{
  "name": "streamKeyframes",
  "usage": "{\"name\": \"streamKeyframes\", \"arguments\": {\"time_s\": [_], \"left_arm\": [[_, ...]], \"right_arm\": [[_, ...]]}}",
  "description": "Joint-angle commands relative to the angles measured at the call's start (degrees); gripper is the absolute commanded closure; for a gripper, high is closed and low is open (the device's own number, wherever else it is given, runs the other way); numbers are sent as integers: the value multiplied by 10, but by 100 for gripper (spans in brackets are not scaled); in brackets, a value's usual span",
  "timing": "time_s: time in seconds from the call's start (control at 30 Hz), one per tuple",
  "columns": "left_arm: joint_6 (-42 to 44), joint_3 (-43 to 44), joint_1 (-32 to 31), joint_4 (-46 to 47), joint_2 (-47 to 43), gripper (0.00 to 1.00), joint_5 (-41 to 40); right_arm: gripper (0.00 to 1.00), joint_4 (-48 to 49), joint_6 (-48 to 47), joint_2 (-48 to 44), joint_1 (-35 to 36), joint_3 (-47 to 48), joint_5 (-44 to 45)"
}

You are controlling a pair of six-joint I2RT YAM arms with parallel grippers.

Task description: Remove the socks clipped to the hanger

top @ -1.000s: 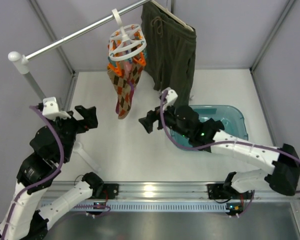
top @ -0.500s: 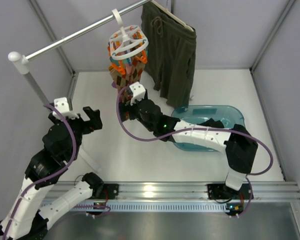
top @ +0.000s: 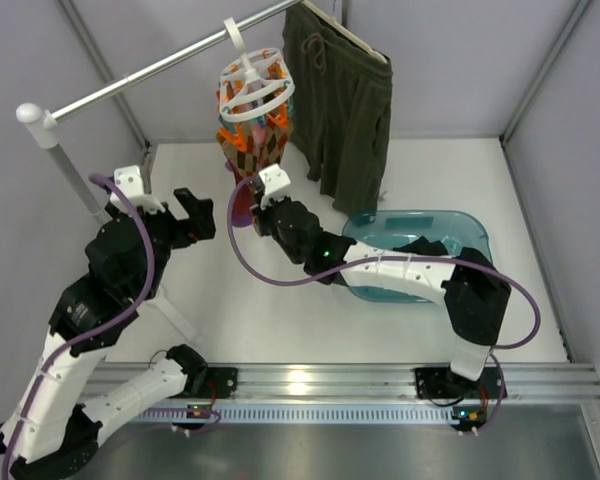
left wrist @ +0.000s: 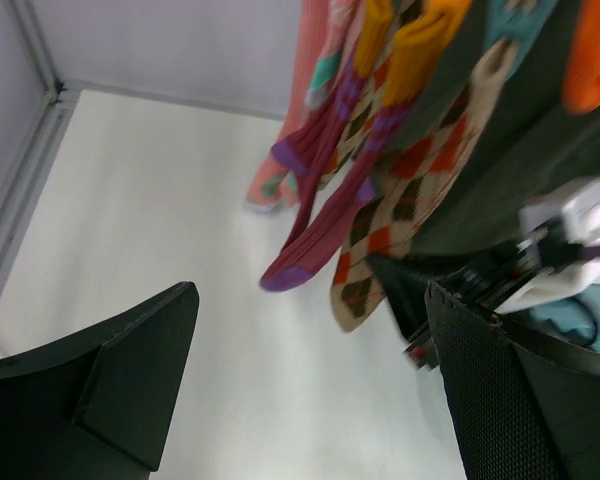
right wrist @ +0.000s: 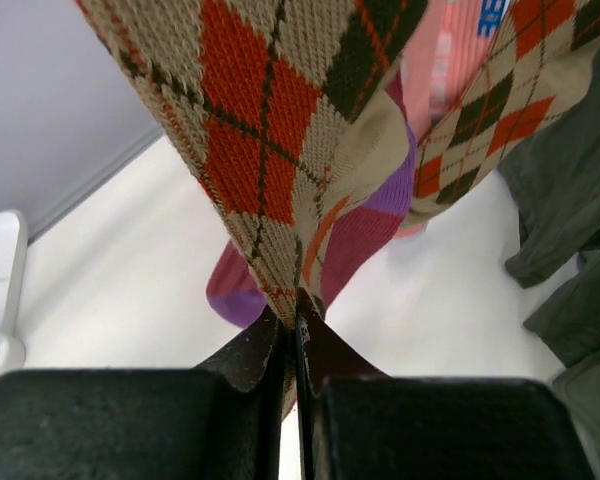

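Observation:
The white ring hanger (top: 256, 84) hangs from the rail with the socks (top: 250, 148) clipped under it. My right gripper (right wrist: 298, 312) is shut on the lower tip of the brown-orange diamond sock (right wrist: 265, 130), which stays pegged above. Behind it hangs a maroon sock with a purple toe (right wrist: 358, 236), and a pink sock (right wrist: 450, 60) beyond. In the top view the right gripper (top: 248, 203) sits right under the bundle. My left gripper (top: 194, 214) stands open to the left of the socks, nothing between its fingers. Its own view has the left gripper (left wrist: 312, 335) below the diamond sock (left wrist: 400, 205) and the maroon sock (left wrist: 315, 225).
Olive-green shorts (top: 346, 100) hang on a slim hanger just right of the socks. A teal basin (top: 477, 232) sits on the table under the right arm. The metal rail (top: 145, 74) slopes down to a post (top: 38, 118) at the left.
The right arm swung left from beside the basin to under the socks and shut its jaws on the diamond sock's tip. The left gripper moved up and right, still open.

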Motion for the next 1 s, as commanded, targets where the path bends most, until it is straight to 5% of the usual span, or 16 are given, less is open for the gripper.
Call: {"name": "streamKeyframes", "arguments": {"time_s": [0.0,0.3,0.97], "left_arm": [[-22,88,1,25,59,2,45],[18,198,1,110,174,4,68],[82,140,8,189,197,22,67]], "right_arm": [[100,45,5,-42,4,-29,-25],[100,44,29,-142,9,-119,-95],[100,9,67,-262,-10,-177,-250]]}}
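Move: The argyle sock's teal clip is about 12 cm ahead of the left hand, 11 cm to its right and 11 cm above. A bare orange clip hangs some 4 cm to the right of the teal clip and 3 cm nearer. The white hanger's middle is roughly 6 cm beyond the teal clip and 9 cm higher. From the right hand, already pinching this sock near its toe, the teal clip is about 2 cm farther out, 2 cm to the right and 22 cm up. The left hand goes forward, up and to its right, about 8 cm each way, towards the teal clip with nearly all its climb done early, tipping up slightly while its wide-open fingers narrow by about a fifth without reaching the clip. The right hand keeps its pinch near the toe of the argyle sock and, after a small dip, draws it back some 9 cm, with about 5 cm each of rise and rightward travel, away from the hanger's underside while turning about 20 degrees counter-clockwise. ##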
